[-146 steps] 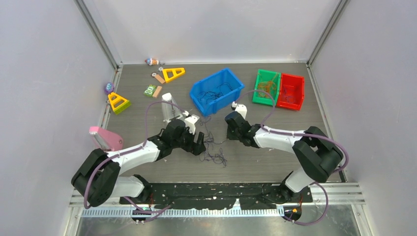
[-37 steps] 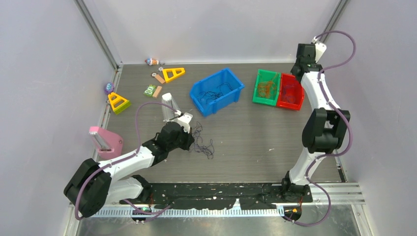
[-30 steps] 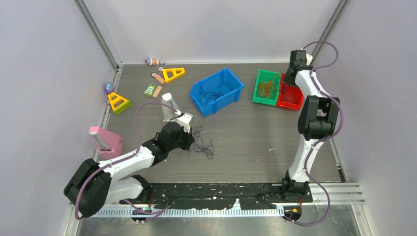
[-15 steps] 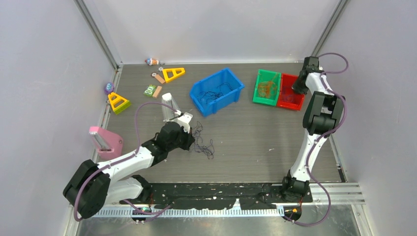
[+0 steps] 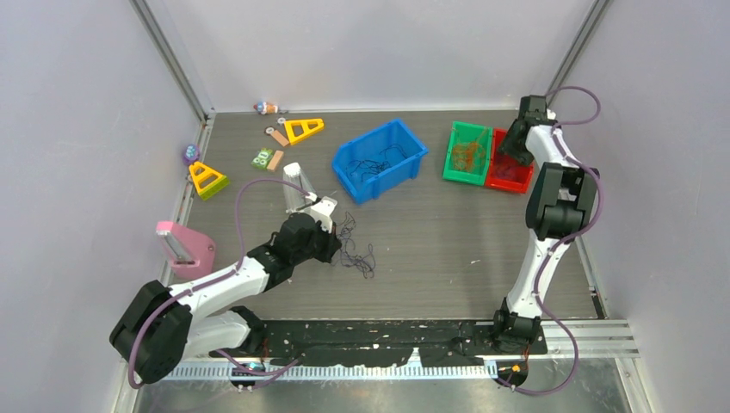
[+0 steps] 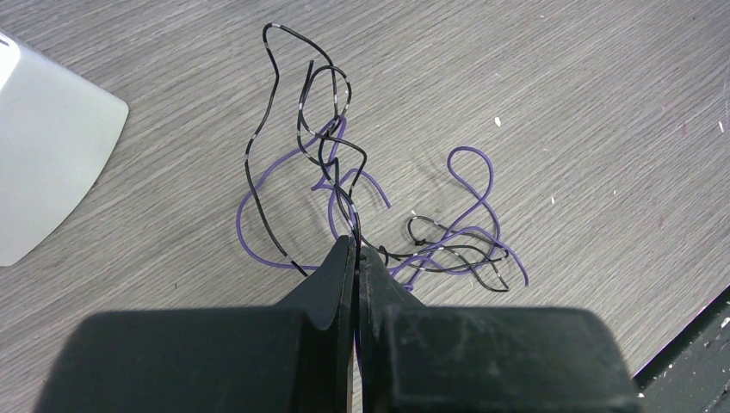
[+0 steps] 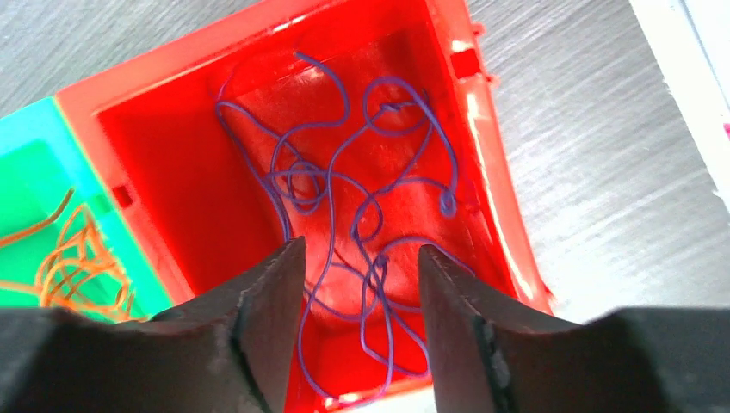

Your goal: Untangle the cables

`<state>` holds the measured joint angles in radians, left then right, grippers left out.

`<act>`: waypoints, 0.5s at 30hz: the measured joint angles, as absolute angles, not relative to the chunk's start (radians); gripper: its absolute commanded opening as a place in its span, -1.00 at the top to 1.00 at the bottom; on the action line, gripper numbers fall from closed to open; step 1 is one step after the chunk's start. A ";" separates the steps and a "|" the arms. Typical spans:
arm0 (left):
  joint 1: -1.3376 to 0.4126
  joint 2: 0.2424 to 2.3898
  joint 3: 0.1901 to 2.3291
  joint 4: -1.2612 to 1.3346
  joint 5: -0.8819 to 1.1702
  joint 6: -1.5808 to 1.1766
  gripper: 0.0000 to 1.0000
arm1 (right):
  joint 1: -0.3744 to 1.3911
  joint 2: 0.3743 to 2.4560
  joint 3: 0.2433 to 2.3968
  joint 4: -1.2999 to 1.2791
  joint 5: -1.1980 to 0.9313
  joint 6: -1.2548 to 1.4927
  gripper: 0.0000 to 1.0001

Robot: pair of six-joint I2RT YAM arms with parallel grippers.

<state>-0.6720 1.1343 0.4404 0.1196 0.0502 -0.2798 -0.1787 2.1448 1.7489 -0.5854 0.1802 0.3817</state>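
Observation:
A tangle of black and purple cables [image 5: 355, 246] [image 6: 344, 176] lies on the grey table in front of my left gripper [image 5: 334, 243] [image 6: 355, 247]. That gripper is shut, pinching a black strand at its tips. My right gripper [image 5: 515, 148] [image 7: 361, 258] hangs open above the red bin [image 5: 510, 163] [image 7: 163, 163]. Loose purple cables [image 7: 344, 185] lie inside the bin, below the parted fingers. The green bin [image 5: 466, 151] [image 7: 26, 176] beside it holds orange cables [image 7: 77, 258].
A blue bin [image 5: 380, 160] with black wires stands at mid-table. A white block [image 5: 294, 186] [image 6: 43, 168] sits just left of the tangle. Yellow triangles [image 5: 207, 179], small toys and a pink object [image 5: 182, 243] line the left side.
My right arm has moved across to the red bin and its jaws have opened, with purple strands lying in the bin. The left gripper has closed, and the left arm and the tangle have shifted a little.

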 measured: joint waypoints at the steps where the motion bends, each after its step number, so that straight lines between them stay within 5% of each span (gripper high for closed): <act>1: -0.672 1.134 0.440 0.120 0.051 -0.280 1.00 | -0.177 2.125 1.739 -0.587 0.186 0.379 -0.27; 11: -0.672 1.134 0.440 0.120 0.055 -0.279 1.00 | -0.159 1.773 1.633 -0.572 0.260 0.343 -0.97; 15: -0.672 1.134 0.440 0.120 0.062 -0.279 1.00 | -0.123 1.638 1.507 -0.530 0.246 0.330 -0.91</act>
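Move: The right hand is inside the red bin, whose middle is about 2 cm ahead, 1 cm left and 3 cm below. The green bin is 3 cm ahead and 15 cm left. The remaining black-and-purple tangle lies roughly 27 cm back and 49 cm left, with the blue box 25 cm ahead of the tangle and 8 cm to its right. From the left hand, the tangle centres about 5 cm right, 5 cm below. The right hand lifts about 15 cm out of the red bin, drawing back some 5 cm, fingers spreading wide. ##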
